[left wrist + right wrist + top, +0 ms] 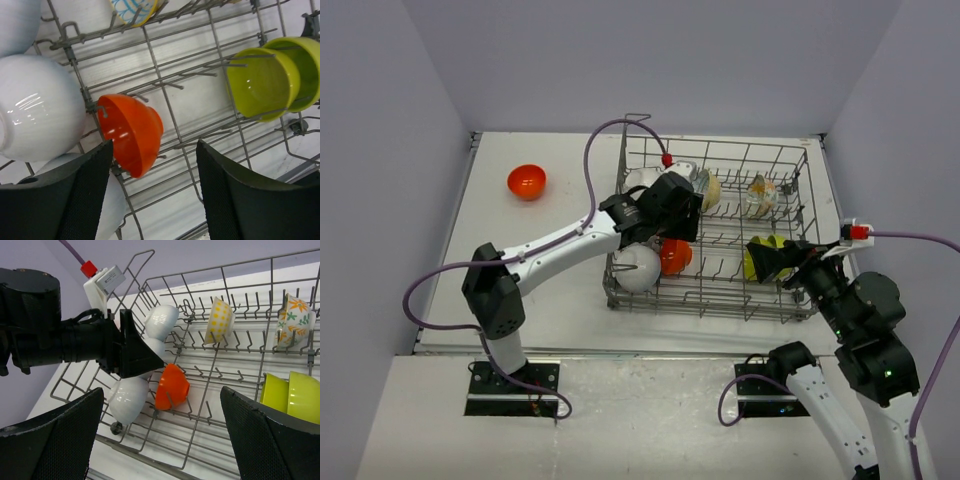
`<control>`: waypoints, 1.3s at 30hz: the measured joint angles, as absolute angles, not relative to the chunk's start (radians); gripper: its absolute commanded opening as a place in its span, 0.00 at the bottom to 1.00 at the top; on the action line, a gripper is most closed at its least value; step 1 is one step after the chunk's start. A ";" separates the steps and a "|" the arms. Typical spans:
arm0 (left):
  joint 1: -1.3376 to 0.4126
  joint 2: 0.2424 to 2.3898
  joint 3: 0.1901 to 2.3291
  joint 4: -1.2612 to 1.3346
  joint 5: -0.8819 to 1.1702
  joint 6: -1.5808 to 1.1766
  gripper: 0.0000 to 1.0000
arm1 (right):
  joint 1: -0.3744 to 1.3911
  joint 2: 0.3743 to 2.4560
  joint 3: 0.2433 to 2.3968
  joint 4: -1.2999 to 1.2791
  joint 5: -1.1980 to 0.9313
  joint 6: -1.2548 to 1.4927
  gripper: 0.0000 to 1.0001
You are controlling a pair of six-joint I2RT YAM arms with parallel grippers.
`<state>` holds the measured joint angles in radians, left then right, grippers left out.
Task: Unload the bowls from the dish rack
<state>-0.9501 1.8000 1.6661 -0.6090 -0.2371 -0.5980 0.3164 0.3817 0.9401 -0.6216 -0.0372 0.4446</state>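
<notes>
The grey wire dish rack (710,308) holds several bowls on edge among its tines. An orange bowl (132,135) stands beside a white bowl (40,107) at the rack's front left. My left gripper (154,150) hangs open just above them, its left finger close to the orange bowl's rim, gripping nothing. Two lime-green bowls (292,395) nest at the front right, where my right gripper (765,258) hovers open and empty. Patterned cream bowls (220,320) (292,320) stand along the back row, and another white bowl (161,320) at the back left.
A second orange bowl (526,181) sits upright on the table, far left of the rack. The rack's tall corner post (638,120) rises at its back left. Purple cables loop off both arms. Walls close the table on three sides.
</notes>
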 measured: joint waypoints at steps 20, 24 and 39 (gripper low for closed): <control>-0.834 1.762 1.436 -0.375 0.051 -0.674 0.48 | 0.316 0.396 0.929 -0.619 -0.044 0.444 0.99; -0.834 1.781 1.423 -0.370 0.048 -0.681 0.45 | 0.316 0.397 0.929 -0.619 -0.045 0.444 0.99; -0.847 1.827 1.392 -0.360 0.035 -0.683 0.40 | 0.316 0.398 0.927 -0.612 -0.049 0.444 0.99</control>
<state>-0.8467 1.8271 1.3922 -0.3595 0.0349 -0.6830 0.3164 0.3985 0.9268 -0.6125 -0.0486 0.4442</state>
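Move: The orange bowl standing on edge in the rack is almost straight below the left hand, about 13 cm down, 2 cm to the left and 1 cm back. Beside it, the front white bowl is some 11 cm left and 5 cm back, the middle white bowl about 10 cm left and 7 cm ahead, and the lime bowls roughly 20 cm right and 2 cm back. From the right hand, the orange bowl is about 11 cm ahead, 15 cm left and 26 cm below. Bring the left gripper down about 8 cm towards the rim of the orange bowl in the rack: dip while swinging a couple of centimetres left, come back right, then sink nearly straight down. Tip the fingers some 15 degrees steeper on the way and narrow their gap from roughly three quarters to under half open, so that they come to straddle the rim without shutting. ##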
